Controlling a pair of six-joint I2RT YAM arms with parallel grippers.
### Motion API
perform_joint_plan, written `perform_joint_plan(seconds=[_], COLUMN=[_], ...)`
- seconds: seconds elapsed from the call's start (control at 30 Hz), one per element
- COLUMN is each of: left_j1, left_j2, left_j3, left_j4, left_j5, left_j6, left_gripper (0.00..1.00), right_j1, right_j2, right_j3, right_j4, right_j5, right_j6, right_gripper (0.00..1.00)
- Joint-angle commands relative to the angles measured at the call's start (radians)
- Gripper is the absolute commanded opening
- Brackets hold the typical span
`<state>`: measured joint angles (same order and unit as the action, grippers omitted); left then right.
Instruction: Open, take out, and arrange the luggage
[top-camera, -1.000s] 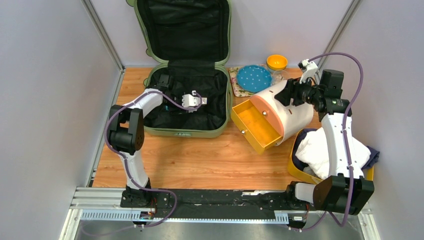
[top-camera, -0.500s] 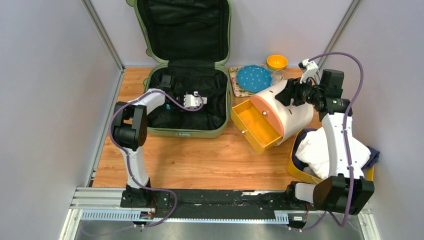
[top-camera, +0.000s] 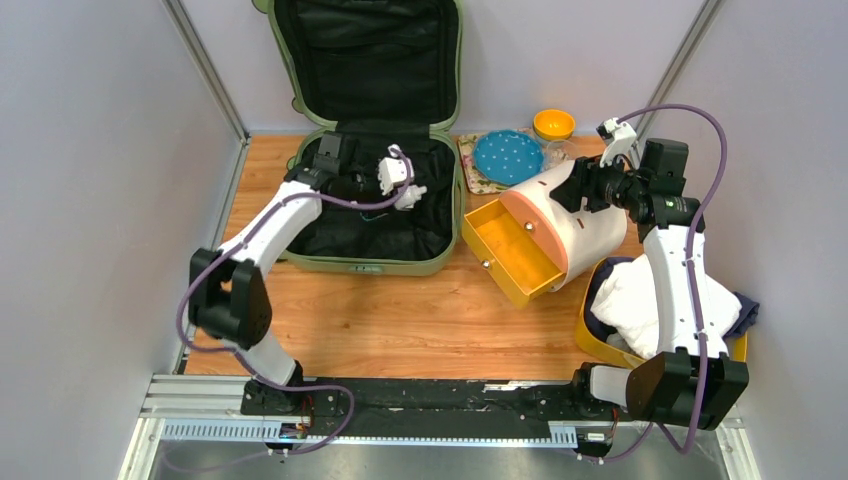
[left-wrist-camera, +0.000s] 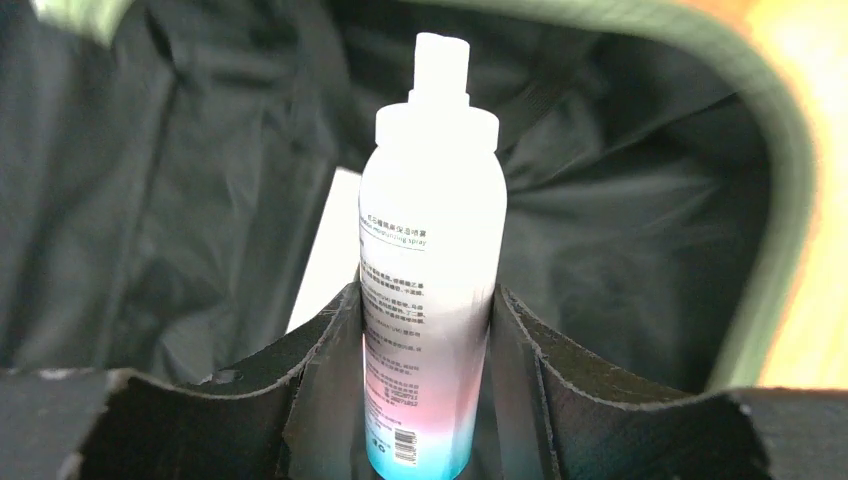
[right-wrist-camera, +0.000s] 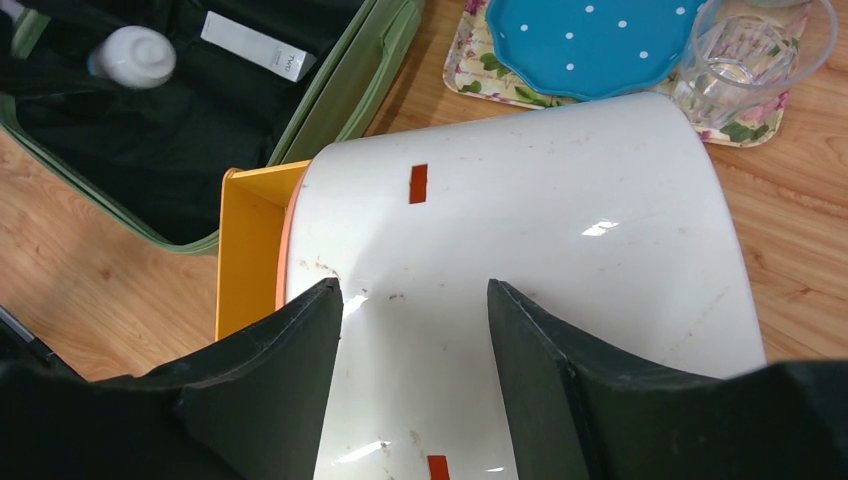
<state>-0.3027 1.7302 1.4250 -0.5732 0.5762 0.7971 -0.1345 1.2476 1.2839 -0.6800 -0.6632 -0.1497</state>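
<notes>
The sage-green luggage lies open at the back left, with its lid propped against the wall and its black lining showing. My left gripper is shut on a white spray bottle with a pink-to-blue base, held above the lining near the green rim. A flat white packet lies on the lining below. My right gripper is open, its fingers spread just over the curved top of the cream drawer box.
The box's yellow drawer stands pulled out toward the suitcase. Behind it are a blue dotted plate on a floral tray, a clear glass and an orange bowl. A yellow tray with white cloth sits at the right.
The left gripper narrowed onto the spray bottle and carried it up and toward the back right of the suitcase, the arm stretching out. The right arm stayed put.
</notes>
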Motion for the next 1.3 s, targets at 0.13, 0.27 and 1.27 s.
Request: perform_joint_plan(seconds=[0.13, 0.27, 1.27], left_j1=[-0.35, -0.472, -0.631], left_j2=[-0.267, -0.239, 0.081], left_j3=[-0.115, -0.094, 0.265], left_j4=[0.059, 0.082, 0.046], left_j5=[0.027, -0.048, -0.093], left_j6=[0.311, 0.541, 0.887], left_gripper=[0.0, 0.0, 0.0], right_j1=[-0.005, -0.005, -0.005], right_j2=[0.044, 0.036, -0.054], right_j3=[-0.003, -0.006, -0.097], right_j4=[-0.124, -0.098, -0.006], right_j5=[0.004, -0.006, -0.01], right_j6=[0.027, 0.048, 0.118], right_gripper=[0.62, 0.63, 0.62])
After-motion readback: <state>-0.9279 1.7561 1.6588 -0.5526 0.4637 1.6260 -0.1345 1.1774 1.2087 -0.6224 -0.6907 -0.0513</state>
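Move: The open yellow drawer, where the spray bottle already in the left fingers is being taken, lies about 26 cm to that hand's right, 12 cm back and 11 cm below. The white cabinet behind it stands some 37 cm right and 8 cm back, 4 cm lower. The blue plate is 24 cm right, 5 cm ahead and 14 cm below. From the right hand, the drawer is roughly 11 cm left, 6 cm back and 22 cm below. The spray bottle, still pinched between the left fingers, is carried out over the suitcase's right rim to above the open drawer: quickly back and right with a rise, then mostly right, dipping slightly before rising again, about 24 cm right and 12 cm back in all. The wrist rolls some 75 degrees about the fingers' line, clockwise looking along them, swinging the cap towards the robot. ##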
